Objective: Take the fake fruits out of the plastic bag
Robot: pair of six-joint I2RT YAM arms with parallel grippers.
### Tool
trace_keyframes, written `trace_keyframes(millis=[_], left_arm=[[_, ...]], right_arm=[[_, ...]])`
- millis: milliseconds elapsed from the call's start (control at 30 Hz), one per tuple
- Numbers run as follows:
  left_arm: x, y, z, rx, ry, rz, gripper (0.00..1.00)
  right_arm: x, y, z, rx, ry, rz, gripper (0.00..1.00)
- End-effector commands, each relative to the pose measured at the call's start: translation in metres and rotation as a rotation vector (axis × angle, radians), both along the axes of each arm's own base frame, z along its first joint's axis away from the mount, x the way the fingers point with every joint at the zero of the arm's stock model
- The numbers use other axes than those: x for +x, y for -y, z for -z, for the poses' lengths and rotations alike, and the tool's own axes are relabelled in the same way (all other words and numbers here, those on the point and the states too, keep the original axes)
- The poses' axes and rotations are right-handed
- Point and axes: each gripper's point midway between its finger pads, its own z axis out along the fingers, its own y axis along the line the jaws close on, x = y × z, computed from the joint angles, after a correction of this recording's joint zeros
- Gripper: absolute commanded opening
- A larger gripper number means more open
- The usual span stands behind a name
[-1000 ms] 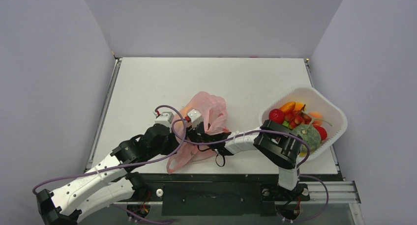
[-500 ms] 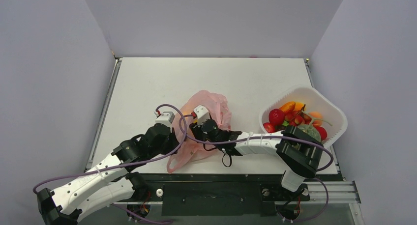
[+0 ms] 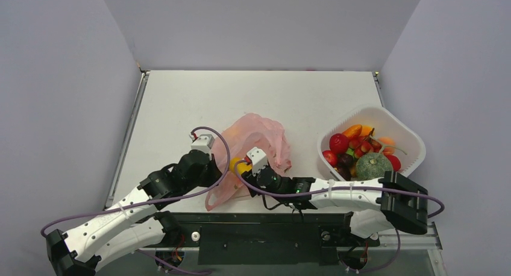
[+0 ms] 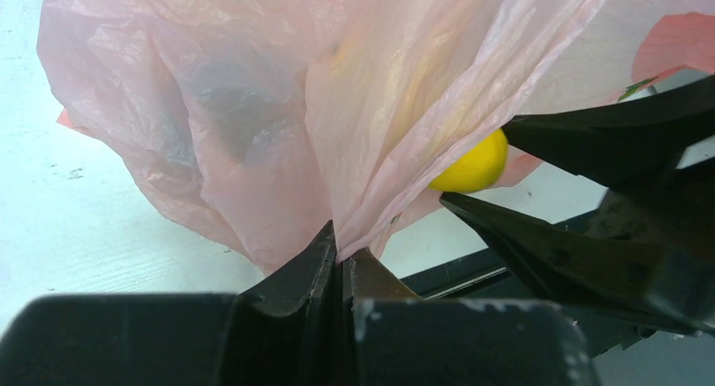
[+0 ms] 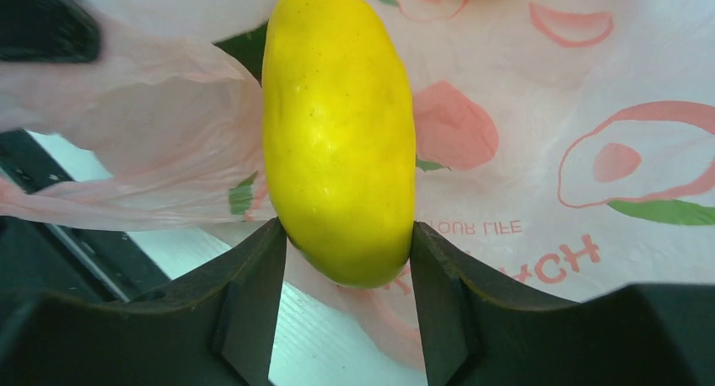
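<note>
The pink plastic bag (image 3: 258, 140) lies crumpled at the middle of the table, near the front edge. My left gripper (image 3: 212, 170) is shut on a fold of the plastic bag (image 4: 253, 108) at its near left side, the pinch (image 4: 344, 255) showing in the left wrist view. My right gripper (image 3: 240, 169) is shut on a yellow oblong fake fruit (image 5: 337, 133), held by its lower end between the fingers (image 5: 253, 293) just outside the bag's printed plastic (image 5: 548, 108). The same yellow fruit (image 4: 472, 163) shows between the right gripper's black fingers (image 4: 548, 243).
A white basket (image 3: 398, 124) stands at the right, holding several fake fruits, among them a green melon (image 3: 373, 166) and a red one (image 3: 338, 141). The table's black front rail (image 3: 271, 219) runs just below both grippers.
My right gripper has come back out of the bag toward the front edge with the yellow fruit between its jaws, which narrowed onto it. The right elbow swung right. The left gripper kept its pinch.
</note>
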Motion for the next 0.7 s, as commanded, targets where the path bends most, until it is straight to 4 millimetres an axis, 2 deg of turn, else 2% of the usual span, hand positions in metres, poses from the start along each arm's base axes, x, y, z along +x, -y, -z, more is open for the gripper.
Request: trace_keyframes(millis=[0, 133, 167, 267, 433, 467, 500, 567, 667], left_arm=[[0.014, 0.010, -0.031, -0.070, 0.088, -0.010, 0.00], [0.012, 0.010, -0.031, -0.071, 0.084, -0.004, 0.00], [0.012, 0.010, -0.031, -0.074, 0.086, -0.001, 0.00], [0.012, 0.008, -0.030, -0.065, 0.083, -0.007, 0.00], [0.011, 0.010, -0.027, -0.063, 0.062, -0.006, 0.00], [0.011, 0.010, -0.026, -0.065, 0.057, -0.008, 0.00], [0.010, 0.012, -0.025, -0.067, 0.051, -0.005, 0.00], [0.009, 0.013, -0.023, -0.069, 0.036, -0.005, 0.00], [0.010, 0.016, -0.022, -0.075, 0.026, -0.002, 0.00]], right_arm=[[-0.001, 0.007, -0.030, 0.084, 0.007, 0.046, 0.00], [-0.010, 0.011, -0.052, 0.138, -0.003, 0.020, 0.00], [-0.011, 0.010, -0.064, 0.176, 0.001, 0.021, 0.00], [-0.012, 0.016, -0.085, 0.215, 0.006, 0.033, 0.00], [-0.007, 0.025, -0.149, 0.360, 0.045, 0.092, 0.00], [-0.005, 0.031, -0.153, 0.362, 0.050, 0.117, 0.00], [-0.005, 0.035, -0.170, 0.403, 0.065, 0.129, 0.00], [-0.004, 0.049, -0.189, 0.443, 0.084, 0.163, 0.00], [-0.005, 0.076, -0.212, 0.496, 0.106, 0.216, 0.00]])
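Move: The right gripper already holds the yellow fruit in the mouth of the pink bag. The white basket it is bound for is centred about 46 cm to that hand's right, 13 cm farther out and 4 cm lower, its red fruit roughly 34 cm right and 15 cm ahead. The bag's middle is some 10 cm ahead, 3 cm right and 6 cm below. From the left gripper, shut on the bag's rim, the basket is about 55 cm right, 13 cm ahead and 9 cm lower. Lift the right gripper about 16 cm almost straight up out of the bag's mouth, keeping the same grip on the yellow fruit, and ease some 4 cm to the right, mostly late in the rise. Let its leftward, downward-pointing fingers swing up about 20 degrees as you go. Keep the left gripper still, shut on the bag's rim. ##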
